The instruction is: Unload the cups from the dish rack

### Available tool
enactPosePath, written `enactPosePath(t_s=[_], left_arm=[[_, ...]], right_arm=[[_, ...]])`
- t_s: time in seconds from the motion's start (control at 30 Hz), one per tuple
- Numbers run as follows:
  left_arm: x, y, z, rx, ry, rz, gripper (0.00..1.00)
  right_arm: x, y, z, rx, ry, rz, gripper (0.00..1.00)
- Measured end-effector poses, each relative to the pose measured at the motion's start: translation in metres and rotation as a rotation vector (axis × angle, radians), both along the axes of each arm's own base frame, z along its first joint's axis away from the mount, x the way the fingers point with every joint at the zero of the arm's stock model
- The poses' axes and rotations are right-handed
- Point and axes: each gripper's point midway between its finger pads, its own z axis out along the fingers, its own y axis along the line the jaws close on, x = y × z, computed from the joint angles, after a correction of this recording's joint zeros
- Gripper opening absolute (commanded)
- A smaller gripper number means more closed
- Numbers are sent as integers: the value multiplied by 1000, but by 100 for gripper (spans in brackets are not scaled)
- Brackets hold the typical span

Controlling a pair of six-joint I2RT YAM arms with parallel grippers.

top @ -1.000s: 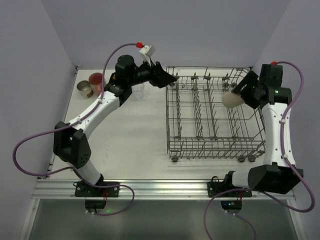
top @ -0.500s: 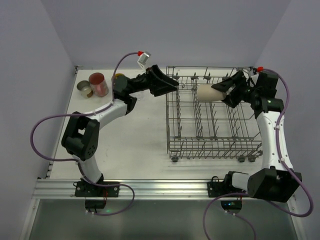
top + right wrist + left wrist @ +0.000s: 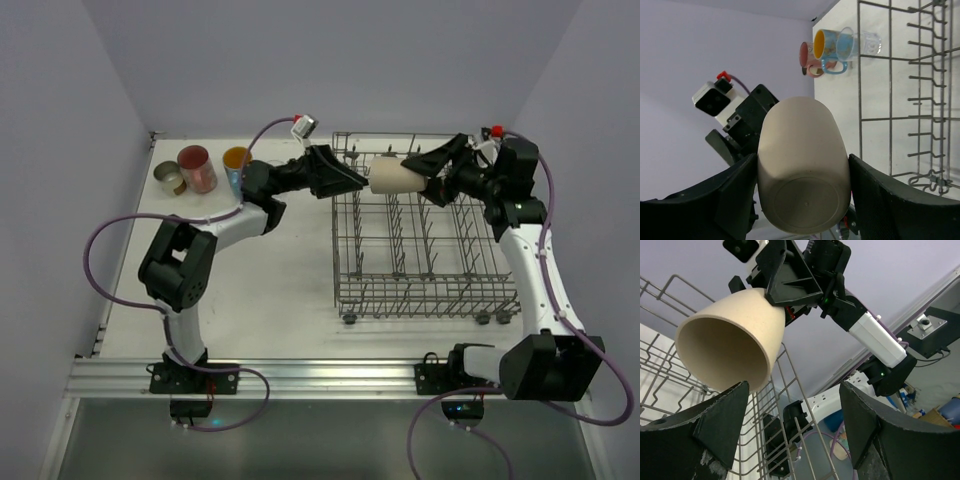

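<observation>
My right gripper (image 3: 418,170) is shut on the plain beige cup (image 3: 392,178), holding it sideways in the air over the far left end of the grey wire dish rack (image 3: 430,285). In the right wrist view the cup (image 3: 802,165) sits bottom-first between both fingers. My left gripper (image 3: 352,181) is open, its tips right at the cup's mouth. From the left wrist the open mouth of the cup (image 3: 725,347) hangs just above the left finger (image 3: 720,425), not between the jaws. No cups show inside the rack.
At the table's far left stand a metal can (image 3: 170,178), a pink mug (image 3: 197,168) and a blue mug (image 3: 236,160). A clear glass tumbler (image 3: 862,42) stands beside them. Grey walls close in the back and sides.
My right arm has swung the beige cup leftward across the rack. My left arm has reached right toward the rack until its open jaws meet the cup's mouth.
</observation>
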Motion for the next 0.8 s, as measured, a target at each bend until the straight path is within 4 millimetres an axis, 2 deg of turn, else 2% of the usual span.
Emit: enactPosePath(t_s=[0.1, 0.27, 0.33, 0.37, 0.4, 0.43, 0.47, 0.5, 0.53, 0.63, 0.8], left_arm=[[-4, -5, -1, -2, 6, -16, 77], [-6, -9, 3, -8, 8, -29, 77], [-6, -10, 7, -15, 4, -30, 68], [-6, -10, 9, -18, 2, -31, 59], [-5, -9, 10, -19, 4, -29, 23], [-4, -9, 9, -17, 18, -30, 1], [-3, -10, 7, -12, 23, -30, 0], [-2, -10, 6, -8, 39, -31, 0], [0, -10, 6, -11, 43, -25, 0], [1, -9, 6, -14, 41, -16, 0], [-1, 1, -8, 10, 47, 1, 0]], right_arm=[[-1, 13, 2, 15, -4, 36, 0], [1, 40, -5, 32, 28, 102, 0], [1, 49, -9, 37, 44, 124, 0], [1, 53, -10, 44, 51, 135, 0], [1, 57, -9, 50, 45, 144, 0], [2, 58, -6, 58, 35, 149, 0], [3, 60, -2, 65, 22, 154, 5], [4, 59, 2, 56, -13, 154, 15], [5, 58, 4, 53, -27, 150, 47], [6, 59, 4, 47, -36, 149, 99], [5, 57, -2, -17, -8, 126, 99]])
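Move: Just off the left hand's open fingers, which point right, the beige cup's middle is some 8 cm to the right, about 3 cm ahead and 1 cm higher; the rack's middle lies about 19 cm right, 5 cm ahead and 26 cm below. The glass stands about 19 cm left, 19 cm ahead and 28 cm down. From the right hand, the cup it holds is centred 4 cm to the left, level with it fore and aft; the left fingers are about 12 cm left and 3 cm back. Carrying the cup about 6 cm left, mouth first, the right hand feeds its rim between the waiting left fingers, turning slightly counter-clockwise, then stops. The left hand stays within about a centimetre of its place and shuts on the back side of the cup's wall, one finger inside the mouth; only then do the right fingers open wide and let go. ##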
